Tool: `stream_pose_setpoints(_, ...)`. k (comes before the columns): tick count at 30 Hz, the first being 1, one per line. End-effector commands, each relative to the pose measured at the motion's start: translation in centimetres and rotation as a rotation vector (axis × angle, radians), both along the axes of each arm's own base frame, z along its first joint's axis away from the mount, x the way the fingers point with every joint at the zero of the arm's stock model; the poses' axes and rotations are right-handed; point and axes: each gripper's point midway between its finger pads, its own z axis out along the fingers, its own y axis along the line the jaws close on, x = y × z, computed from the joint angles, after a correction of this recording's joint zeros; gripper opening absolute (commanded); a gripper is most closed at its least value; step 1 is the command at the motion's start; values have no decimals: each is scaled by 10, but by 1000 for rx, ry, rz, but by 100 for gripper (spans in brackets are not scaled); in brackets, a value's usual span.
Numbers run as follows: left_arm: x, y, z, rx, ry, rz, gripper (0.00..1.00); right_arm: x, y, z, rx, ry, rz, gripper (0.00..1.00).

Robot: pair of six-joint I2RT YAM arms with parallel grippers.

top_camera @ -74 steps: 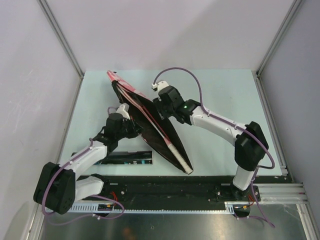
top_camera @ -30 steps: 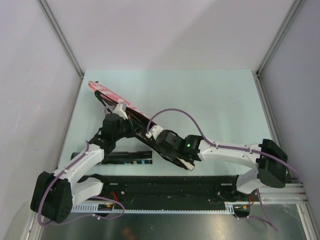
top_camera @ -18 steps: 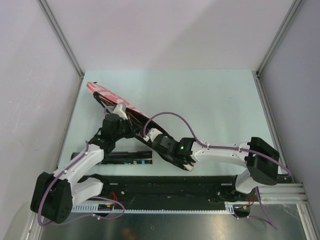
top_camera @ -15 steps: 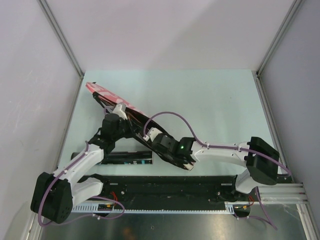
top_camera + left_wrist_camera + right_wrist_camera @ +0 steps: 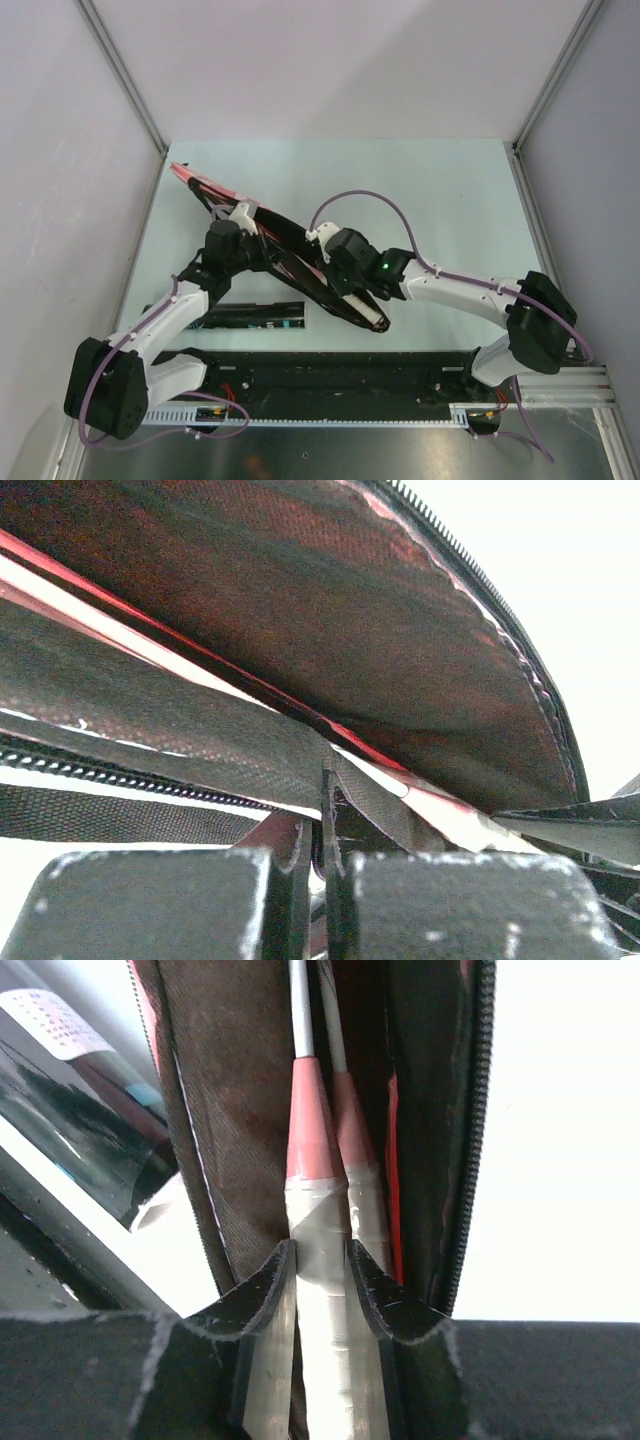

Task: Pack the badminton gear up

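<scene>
The pink racket-shaped bag (image 5: 215, 192) stands on edge, slanting from the far left down to the near middle of the table, its dark lining (image 5: 350, 630) open. My left gripper (image 5: 262, 242) (image 5: 322, 865) is shut on the bag's black zip edge (image 5: 200, 750). Two rackets lie side by side inside the bag, their pink collars (image 5: 308, 1140) and pale handles (image 5: 325, 1250) showing. My right gripper (image 5: 348, 290) (image 5: 320, 1280) is shut on the nearer handle, whose pale end (image 5: 372, 318) lies inside the bag's near tip. The long black tube (image 5: 255, 316) (image 5: 80, 1090) lies flat near the left arm's base.
The open zip teeth (image 5: 482, 1110) run along the bag's right side. The black base rail (image 5: 340, 375) crosses the near edge. Metal frame posts (image 5: 540, 100) and grey walls bound the pale green table (image 5: 450, 200).
My right gripper moved toward the near edge and closed onto the racket handle. The bag has tipped more onto its edge. My left gripper keeps its hold.
</scene>
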Motion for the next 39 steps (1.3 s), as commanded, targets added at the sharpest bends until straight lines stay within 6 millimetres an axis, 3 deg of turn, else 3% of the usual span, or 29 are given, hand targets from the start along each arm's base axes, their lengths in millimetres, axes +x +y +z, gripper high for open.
stream_pose_setpoints(1,-6,-35,33,-54,-78,-183,0,20,52,27,184,-48,16,0)
stream_pose_setpoints(3,-8,-38,35,-60,-80,-208,0,32,57,13,155,-72,19,0)
stream_pose_setpoints(4,-9,-39,36,-62,-79,-210,0,37,56,-4,112,-75,12,0)
stream_pose_setpoints(7,-10,-36,37,-50,-92,-204,0,53,50,-27,45,-101,-6,0)
stream_pose_setpoints(9,-9,-35,39,-46,-104,-207,0,58,40,-37,-27,-134,-8,0)
stream_pose_setpoints(12,-12,-32,39,-27,-100,-204,0,55,29,-31,-57,-149,-12,0)
stream_pose_setpoints(14,-10,-29,44,-22,-115,-192,0,52,23,-11,-31,-151,-20,1)
stream_pose_setpoints(15,-11,-29,47,-22,-121,-191,1,49,22,-4,-18,-150,-20,28)
stream_pose_setpoints(16,-10,-27,49,-20,-127,-184,0,44,23,5,16,-133,-21,40)
stream_pose_setpoints(18,-9,-27,52,-17,-134,-181,0,22,28,35,116,-86,40,55)
stream_pose_setpoints(20,-7,-26,56,-21,-139,-177,0,-6,40,52,211,-7,140,59)
stream_pose_setpoints(21,-7,-26,58,-25,-139,-174,0,-17,41,73,261,-20,166,61)
stream_pose_setpoints(24,-5,-28,64,-33,-148,-171,0,-32,43,110,363,-49,203,67)
stream_pose_setpoints(26,-4,-28,65,-39,-145,-166,0,-18,35,121,352,-137,151,72)
stream_pose_setpoints(30,-3,-26,66,-46,-141,-143,0,21,21,116,252,-286,86,95)
stream_pose_setpoints(34,-3,-27,67,-60,-128,-130,0,64,16,98,212,-313,74,100)
stream_pose_setpoints(36,-3,-26,69,-62,-133,-127,0,64,20,103,244,-316,119,100)
stream_pose_setpoints(39,-1,-25,70,-65,-134,-112,0,63,32,87,315,-223,253,100)
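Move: The right hand holds the racket handle; the bag's near end, where it is going, lies about 6 cm back, 9 cm right and 8 cm below. The black tube is roughly 23 cm to this hand's left, 6 cm back and 8 cm lower. From the left hand, pinching the bag's edge, that bag end is some 23 cm right, 12 cm back and 9 cm down. Right lowers the handle about 4 cm into the bag, opens, rises some 15 cm, swings forward-down; left keeps pinching. ##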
